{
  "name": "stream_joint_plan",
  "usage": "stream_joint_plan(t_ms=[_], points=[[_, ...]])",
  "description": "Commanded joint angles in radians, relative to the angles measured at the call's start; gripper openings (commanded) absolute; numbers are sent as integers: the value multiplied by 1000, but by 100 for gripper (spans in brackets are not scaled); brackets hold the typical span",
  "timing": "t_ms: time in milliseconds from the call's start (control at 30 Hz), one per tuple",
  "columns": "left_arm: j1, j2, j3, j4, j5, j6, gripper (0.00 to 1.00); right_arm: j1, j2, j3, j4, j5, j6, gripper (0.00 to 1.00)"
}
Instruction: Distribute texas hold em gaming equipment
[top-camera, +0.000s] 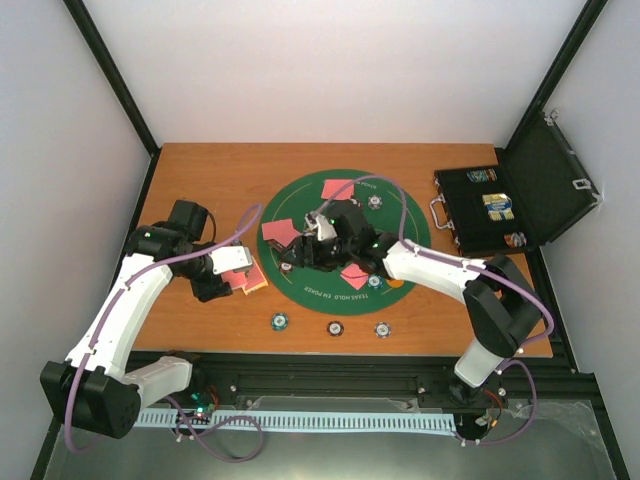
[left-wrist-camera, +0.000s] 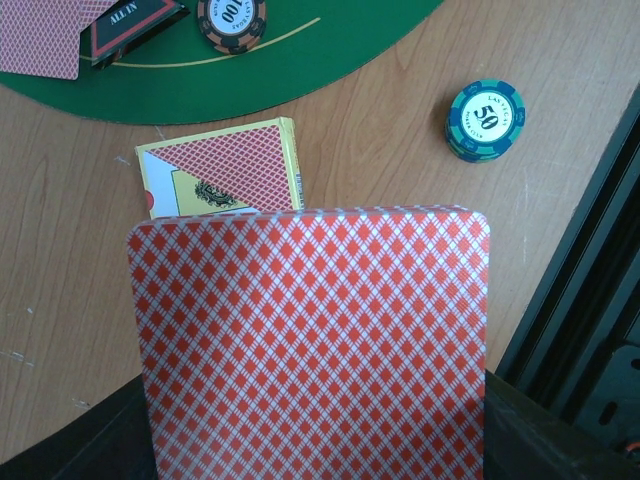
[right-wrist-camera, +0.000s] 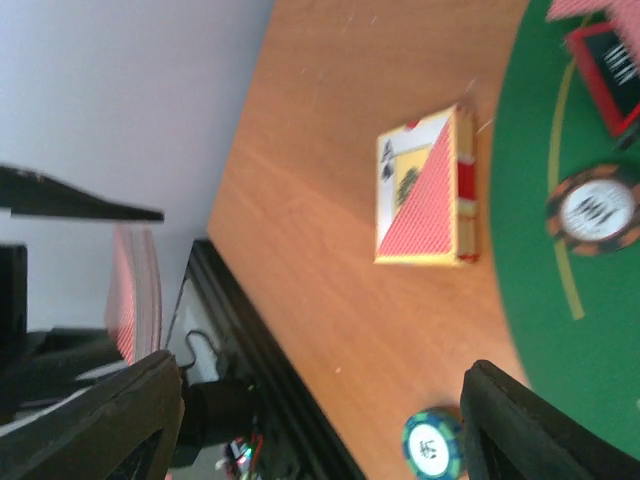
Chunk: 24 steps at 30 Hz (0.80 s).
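Observation:
My left gripper is shut on a stack of pink-red-backed playing cards, held well above the wood left of the green mat. The cards hide its fingers. Below and beyond them lies the yellow-edged card box. A blue-green 50 chip sits on the wood to the right. On the mat's edge are a 100 chip, the black ALL IN marker and a face-down card. My right gripper hovers open and empty over the mat's left side, facing the card box.
The round green mat carries three face-down cards and three chips. Three chips lie in a row on the wood in front of it. The open black case stands at the right. The black frame rail runs along the near edge.

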Motion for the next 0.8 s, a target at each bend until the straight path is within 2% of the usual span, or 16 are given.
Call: stream_joint_plan(t_ms=[0,100,467,767], points=[[3,-8,40,-4,23,-10,2,52,-11,-40,215,-78,105,76],[3,-6,46,-7,17,-8,2,80,-1,-70,315,-115,149,76],[3,-6,58,-10,32,-11,2,157,107,-8,386,-140,206,75],[3,-9,62,-20,27,-5,2,195,176,-4,515,-148,271,73]])
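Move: The card deck that my empty right hand goes for is about 12 cm to its left, 5 cm back and a touch higher, some 2 cm. My left hand already grips it, right at its finger point. Below my right hand, some 10 cm down, lie the card box about 7 cm left and 6 cm back, the orange-rimmed 100 chip 3 cm back and level sideways, and the green 50 chips 2 cm left and 16 cm back. I sweep my open right hand left and back, about 10 cm in all, quick at first and then easing, towards the near end of the deck. It lifts some 2 cm on the way and sinks back, while its fingers swing up by 10 to 15 degrees towards level and turn slightly counter-clockwise. My left hand keeps the deck clamped by its long sides and stays put. ##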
